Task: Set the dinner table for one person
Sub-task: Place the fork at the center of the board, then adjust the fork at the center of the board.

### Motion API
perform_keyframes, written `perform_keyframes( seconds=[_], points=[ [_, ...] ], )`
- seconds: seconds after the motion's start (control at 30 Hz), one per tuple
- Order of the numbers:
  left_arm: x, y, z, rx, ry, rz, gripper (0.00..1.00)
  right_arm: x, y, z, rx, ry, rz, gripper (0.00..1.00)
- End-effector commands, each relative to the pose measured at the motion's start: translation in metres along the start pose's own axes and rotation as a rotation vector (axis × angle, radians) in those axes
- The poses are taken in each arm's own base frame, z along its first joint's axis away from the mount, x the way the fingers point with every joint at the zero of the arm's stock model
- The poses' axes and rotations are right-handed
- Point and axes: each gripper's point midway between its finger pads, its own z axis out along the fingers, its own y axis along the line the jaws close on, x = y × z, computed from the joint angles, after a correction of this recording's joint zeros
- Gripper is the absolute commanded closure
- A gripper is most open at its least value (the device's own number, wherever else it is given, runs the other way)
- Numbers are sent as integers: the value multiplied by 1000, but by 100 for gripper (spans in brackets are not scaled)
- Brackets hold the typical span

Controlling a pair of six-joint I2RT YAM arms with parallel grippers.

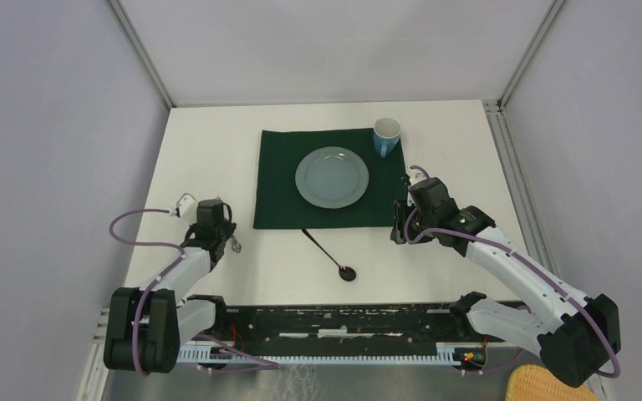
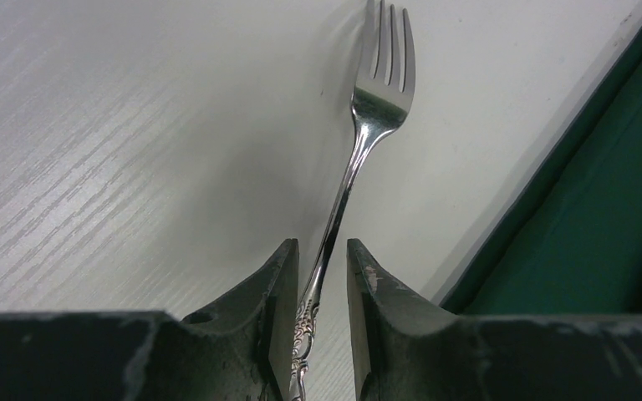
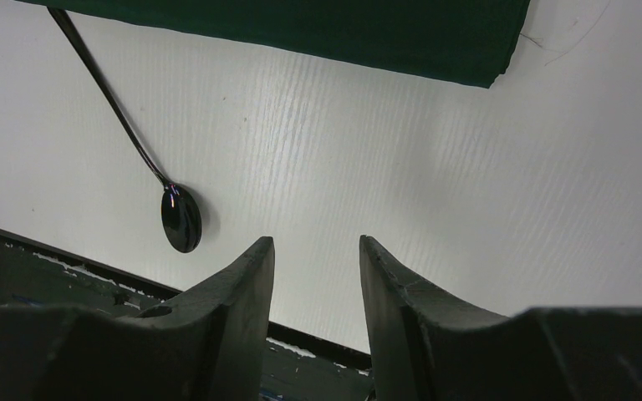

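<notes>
The dinner table [image 1: 209,150] is a white top carrying a dark green cloth [image 1: 280,200], with a grey plate [image 1: 333,177] in the cloth's middle and a blue cup [image 1: 386,136] at its far right corner. A silver fork [image 2: 382,109] lies on the white surface just left of the cloth [image 2: 602,225]. My left gripper [image 2: 323,251] is open, and the fork's patterned handle runs between its jaws, close to the left finger with a gap on the right. A dark spoon [image 1: 334,257] lies below the cloth. My right gripper [image 3: 316,246] is open and holds nothing, right of the spoon [image 3: 180,219].
Grey walls close the table in on the left, back and right. The black rail [image 1: 343,322] with the arm bases runs along the near edge. A wicker basket [image 1: 543,386] shows at the bottom right, off the table.
</notes>
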Motion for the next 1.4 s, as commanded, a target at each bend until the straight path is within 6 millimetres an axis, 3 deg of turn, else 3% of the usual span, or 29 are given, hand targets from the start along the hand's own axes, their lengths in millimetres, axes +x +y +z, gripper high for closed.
perform_keyframes(
  seconds=[0.0,0.27,0.43,0.67,0.83,1.13,1.37],
  points=[
    [-6,-10,5,30,-14,-45,65,-8,2,-3,-7,-28,5,52],
    [-2,-16,12,36,13,-36,66,-7,2,-2,-5,-25,15,52],
    [-8,-20,11,45,1,-34,80,-6,0,-1,1,-26,20,52],
    [-13,-22,10,35,-2,-21,85,-6,1,2,0,-20,31,52],
    [-24,-29,6,41,-19,-8,95,-5,1,3,0,-20,37,52],
    [-38,-35,4,-6,-9,47,98,-4,2,5,-4,-19,53,52],
    [-20,-25,19,-108,98,114,98,-4,2,6,-4,-20,53,52]
  ],
)
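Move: The fork lies on the table just under the left hand, its middle about 2 cm ahead and 1 cm below, tines pointing forward and a little left. From that hand the green placemat's middle is some 29 cm right and 13 cm ahead, with the plate on it. The black spoon's middle is about 28 cm right and 8 cm back. From the right hand, the fork is roughly 47 cm left, 7 cm ahead and 11 cm below. The fork's shaft, near the top of its ornate handle, is pinched between the left fingers: the hand sinks about 1 cm, eases slightly forward and shuts them from about a third open. It then carries the fork forward and up, rising some 3 cm from its lowest point and ending about 4 cm farther forward, with a slight dip at the very end. ##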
